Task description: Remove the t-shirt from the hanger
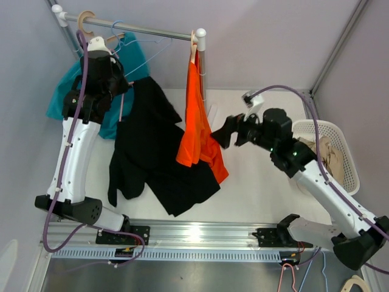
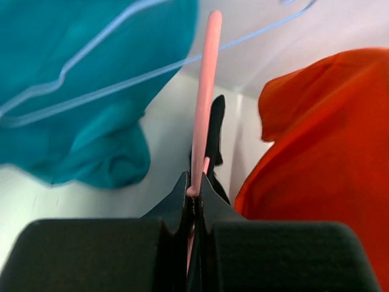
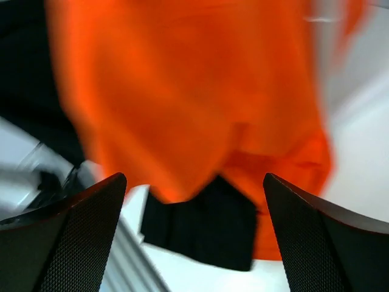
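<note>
A black t-shirt point(image 1: 152, 146) hangs from a pink hanger point(image 2: 203, 103) and drapes down onto the table. My left gripper point(image 2: 194, 191) is shut on the pink hanger's thin bar, high by the clothes rail point(image 1: 152, 30). An orange t-shirt point(image 1: 197, 121) hangs from the rail's right end, partly over the black one. My right gripper point(image 1: 219, 134) is open and empty, just right of the orange t-shirt's lower half. In the right wrist view point(image 3: 193, 179) its fingers frame the orange cloth point(image 3: 182, 91) and a black hem point(image 3: 206, 231).
A teal shirt point(image 1: 58, 100) hangs on a wooden hanger point(image 1: 143, 52) at the rail's left. A white laundry basket point(image 1: 340, 140) with clothes stands at the right wall. A metal track point(image 1: 194, 237) runs along the near edge.
</note>
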Robot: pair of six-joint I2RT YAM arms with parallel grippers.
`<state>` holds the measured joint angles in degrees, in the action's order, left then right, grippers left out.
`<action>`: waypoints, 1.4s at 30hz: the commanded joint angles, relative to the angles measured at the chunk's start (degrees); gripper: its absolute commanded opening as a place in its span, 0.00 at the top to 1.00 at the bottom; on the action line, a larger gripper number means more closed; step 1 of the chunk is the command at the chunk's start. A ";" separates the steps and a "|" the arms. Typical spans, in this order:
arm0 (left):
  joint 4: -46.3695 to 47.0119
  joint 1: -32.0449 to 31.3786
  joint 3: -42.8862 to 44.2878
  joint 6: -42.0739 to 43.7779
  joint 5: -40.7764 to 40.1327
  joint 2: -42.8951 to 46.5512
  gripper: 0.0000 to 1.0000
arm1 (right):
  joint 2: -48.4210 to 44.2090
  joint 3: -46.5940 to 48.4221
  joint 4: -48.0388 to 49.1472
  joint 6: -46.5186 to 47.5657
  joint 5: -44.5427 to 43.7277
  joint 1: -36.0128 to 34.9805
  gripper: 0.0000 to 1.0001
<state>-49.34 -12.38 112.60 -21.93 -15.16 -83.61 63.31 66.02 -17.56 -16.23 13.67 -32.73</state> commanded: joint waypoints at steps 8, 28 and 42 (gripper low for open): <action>-11.12 -3.97 4.29 -11.81 -18.15 3.11 0.99 | 6.38 10.18 -0.90 11.13 4.69 -28.43 0.01; -12.98 -4.32 2.64 -12.34 -10.24 5.30 0.99 | 33.98 18.18 27.66 12.71 -9.72 -37.75 0.04; -8.05 -3.00 17.20 -11.64 -10.85 -11.81 0.99 | 21.07 2.99 22.13 5.43 -11.47 -51.28 1.00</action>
<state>-66.13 -15.99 122.39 -33.10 -23.70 -90.94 88.66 72.88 6.70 -6.15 -1.02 -77.62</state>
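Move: The black t-shirt's middle lies about 27 cm to the right hand's left, 10 cm back towards the base and 8 cm lower. The orange t-shirt hangs close on this hand's left, roughly 8 cm away and 3 cm ahead. From the left hand, which already pinches the pink hanger, the black t-shirt's middle is some 15 cm back, 9 cm right and 17 cm below; the teal t-shirt hangs roughly 5 cm ahead, 5 cm left and 8 cm lower. The open right hand swings some 27 cm left and 16 cm back around the near side of the orange t-shirt, turning counter-clockwise, then eases forward and down onto the black t-shirt, pinches its cloth and pulls it about 6 cm back. The left hand keeps the pink hanger, drawing back about 5 cm, then pushing forward again and sinking as the right pulls. ##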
